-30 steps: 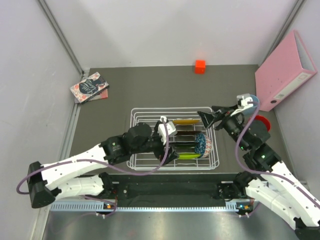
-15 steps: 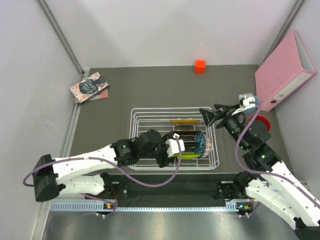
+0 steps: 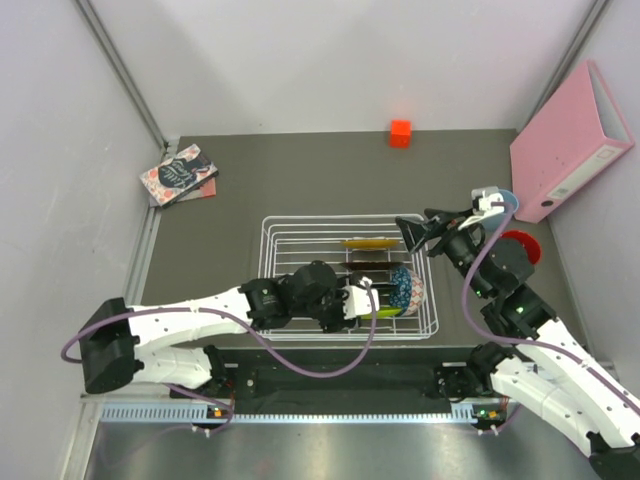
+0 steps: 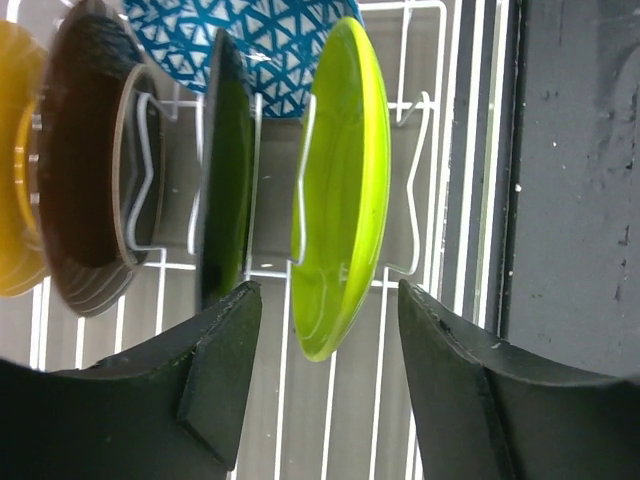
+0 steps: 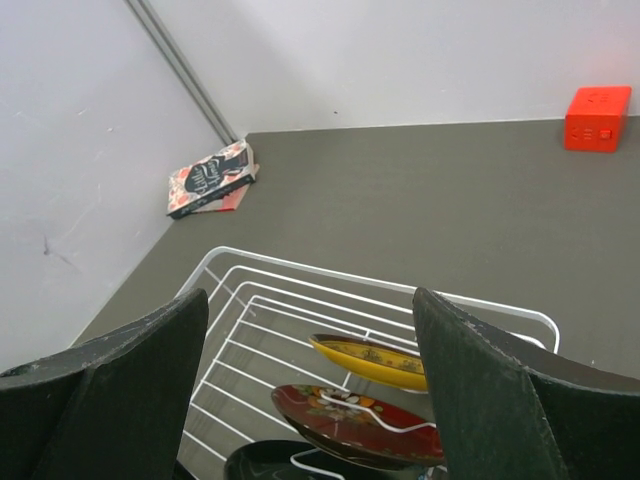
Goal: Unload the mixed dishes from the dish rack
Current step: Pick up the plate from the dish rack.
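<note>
The white wire dish rack [image 3: 285, 232] stands mid-table. Upright in its slots are a lime green plate [image 4: 340, 190], a black plate [image 4: 228, 180], a reddish plate [image 4: 90, 170] and a yellow plate [image 4: 15, 160], with the blue patterned bowl [image 4: 260, 40] beyond them. My left gripper [image 4: 325, 300] straddles the lime plate's lower rim, open, with a gap on each side. In the top view it [image 3: 372, 297] is at the rack's near side, in the middle. My right gripper [image 5: 310, 295] hovers open and empty above the rack's far right corner, to the right of the yellow plate [image 5: 375, 362] and the reddish plate [image 5: 360, 415].
A pink binder [image 3: 570, 140] leans at the back right. An orange-red cube [image 3: 401, 132] sits by the back wall and a book [image 3: 180, 174] at the far left. A red round thing [image 3: 524, 244] lies behind the right arm.
My left gripper has moved down to the lime plate and its jaws have narrowed. The right arm has barely moved.
</note>
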Motion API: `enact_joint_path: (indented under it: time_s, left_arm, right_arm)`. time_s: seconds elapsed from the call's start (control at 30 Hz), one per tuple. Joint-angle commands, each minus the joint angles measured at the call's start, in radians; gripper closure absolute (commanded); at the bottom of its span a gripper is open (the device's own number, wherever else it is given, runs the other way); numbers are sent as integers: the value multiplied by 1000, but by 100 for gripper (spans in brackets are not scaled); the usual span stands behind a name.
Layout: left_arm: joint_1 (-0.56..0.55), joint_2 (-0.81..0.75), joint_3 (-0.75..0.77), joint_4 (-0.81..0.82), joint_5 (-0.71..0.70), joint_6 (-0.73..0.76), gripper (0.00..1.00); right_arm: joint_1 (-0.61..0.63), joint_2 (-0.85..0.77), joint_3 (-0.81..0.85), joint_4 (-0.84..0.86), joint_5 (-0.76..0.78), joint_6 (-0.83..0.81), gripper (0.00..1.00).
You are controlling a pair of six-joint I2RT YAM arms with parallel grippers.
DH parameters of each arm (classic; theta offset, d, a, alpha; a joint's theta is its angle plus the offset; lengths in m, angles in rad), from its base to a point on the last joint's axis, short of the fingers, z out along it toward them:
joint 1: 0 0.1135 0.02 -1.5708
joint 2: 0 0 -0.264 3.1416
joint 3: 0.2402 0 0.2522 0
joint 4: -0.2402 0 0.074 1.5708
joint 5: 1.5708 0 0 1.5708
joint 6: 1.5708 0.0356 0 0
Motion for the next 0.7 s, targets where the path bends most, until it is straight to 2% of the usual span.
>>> enact_joint_path:
  time_s: [0.0,0.13,0.3,0.4,0.5,0.67]
  left_arm:
    - [-4,29,38,67,48,11,40]
    - [-4,41,29,88,78,-5,44]
    - [-4,51,23,96,99,-12,63]
    - [-4,42,24,93,104,-12,73]
    - [-4,29,23,88,105,-12,78]
    - [-4,37,24,72,119,-12,97]
  right_arm:
    - [16,-21,-17,60,-11,4,17]
    - [16,-27,-17,53,-10,5,17]
    - [16,-22,-17,52,-11,6,17]
    - [14,-16,-18,55,-16,14,17]
    - [16,-13,-20,57,-17,17,17]
    - [16,-13,-21,55,-16,18,17]
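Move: The green plate stands on edge in the rack below my left hand: its middle lies about 6 cm to the right, 1 cm back and some 5 cm down, its near rim already between my open fingertips. The black plate stands about 5 cm farther out than it, and the patterned bowl some 8 cm to the right of it and 5 cm farther out. From my right hand the green plate is about 13 cm back, 7 cm left and 23 cm below. I shut my left fingers on the upper left rim of the green plate, one finger pad on each face, slowly at first and then quickly. Meanwhile my left hand eases about 2 cm back and to the right along the plate, sinking a centimetre early on and rising half of that again, with a slight clockwise turn of the wrist. ##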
